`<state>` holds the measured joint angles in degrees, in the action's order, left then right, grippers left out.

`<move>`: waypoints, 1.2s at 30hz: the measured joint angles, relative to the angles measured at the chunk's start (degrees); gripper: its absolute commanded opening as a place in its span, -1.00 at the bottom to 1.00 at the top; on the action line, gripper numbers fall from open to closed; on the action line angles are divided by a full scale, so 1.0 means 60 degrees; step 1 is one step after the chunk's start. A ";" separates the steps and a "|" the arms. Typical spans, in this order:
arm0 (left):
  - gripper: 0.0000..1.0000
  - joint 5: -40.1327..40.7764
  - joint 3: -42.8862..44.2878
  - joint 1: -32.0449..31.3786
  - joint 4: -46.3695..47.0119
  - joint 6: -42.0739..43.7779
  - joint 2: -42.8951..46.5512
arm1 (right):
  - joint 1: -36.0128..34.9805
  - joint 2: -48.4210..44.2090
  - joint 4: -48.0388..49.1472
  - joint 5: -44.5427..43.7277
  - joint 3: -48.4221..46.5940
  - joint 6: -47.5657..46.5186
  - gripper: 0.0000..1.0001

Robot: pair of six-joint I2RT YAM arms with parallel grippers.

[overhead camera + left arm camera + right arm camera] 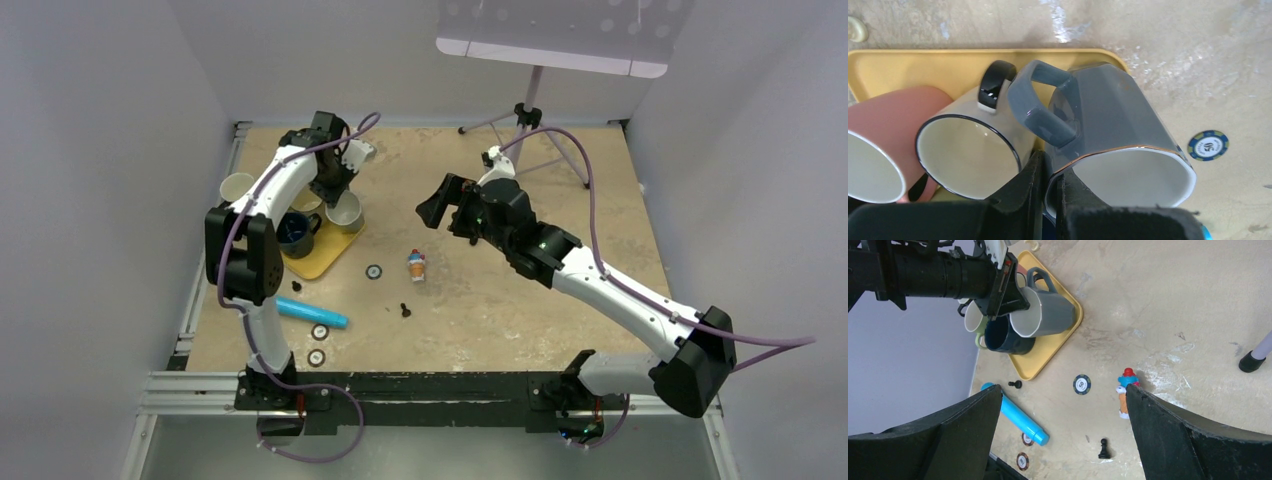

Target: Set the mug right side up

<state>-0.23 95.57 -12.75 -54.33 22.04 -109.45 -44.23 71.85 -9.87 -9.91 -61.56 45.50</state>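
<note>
The grey mug (1118,120) with a white inside and a grey handle is mouth-up over the right corner of the yellow tray (913,65). My left gripper (1048,167) is shut on its rim, one finger inside and one outside next to the handle. The mug shows in the top view (345,212) under my left gripper (335,190), and in the right wrist view (1048,315). I cannot tell whether its base touches the tray. My right gripper (440,205) hangs wide open and empty over the table's middle; its jaws (1063,390) frame a poker chip and a pawn.
On the tray stand a cream mug with a black rim (973,145), a pink mug (883,145) and a dark blue mug (295,232). Another cream mug (237,187) stands left of it. Nearby lie a blue cylinder (312,314), poker chips (373,271), pawns (405,310) and a toy figure (416,266).
</note>
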 measured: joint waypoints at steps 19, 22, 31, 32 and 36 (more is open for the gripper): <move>0.08 -0.0794 0.0379 0.0605 -0.0623 0.0627 -0.0452 | 0.0000 -0.0007 -0.0011 -0.0193 0.0036 -0.0346 0.97; 0.47 -0.0889 0.0623 0.0605 -0.0769 0.0798 -0.0342 | 0.0000 -0.0007 -0.0007 -0.0175 0.0040 -0.0397 0.97; 1.00 -0.0597 0.0856 0.0605 -0.0244 0.0914 0.2663 | 0.0499 -0.0627 -0.0226 -0.0361 0.0594 -0.1235 0.97; 1.00 -0.0543 0.0368 0.0605 0.0168 0.0790 0.3399 | 0.0696 -0.0834 -0.0244 -0.0503 0.0787 -0.1330 0.97; 1.00 -0.0262 -0.2725 0.0605 0.2124 0.0175 0.7165 | 0.1789 -0.2073 0.0000 -0.1679 0.2135 -0.1810 0.97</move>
<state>-1.80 79.22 -9.13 -41.58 23.09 -66.46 -33.50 59.42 -9.87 -19.99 -48.75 34.63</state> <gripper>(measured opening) 0.997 0.985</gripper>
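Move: The left hand holds the grey mug by the left side of its rim, the mug's middle roughly 4 cm to the right, 1 cm back and 4 cm below. It goes to the free right end of the yellow tray, about 2 cm right, 1 cm back and 10 cm below. The cream mug lies some 5 cm left and 2 cm ahead, the blue mug 7 cm left and 6 cm back, both about 6 cm lower. From the right hand the grey mug is about 22 cm left, 10 cm ahead and 19 cm below. The left hand, still pinching the grey mug's rim, shifts it about 2 cm left towards the cream mug while sinking 1 cm to the tray, then opens fully, lets go and rises clear some 20 cm, drawing back late over the mugs and tipping its fingers up towards forward by about 40 degrees. The right hand, open and empty, waits at first, then swings about 12 cm to the right, away from the tray, sinking slightly and turning clockwise. ##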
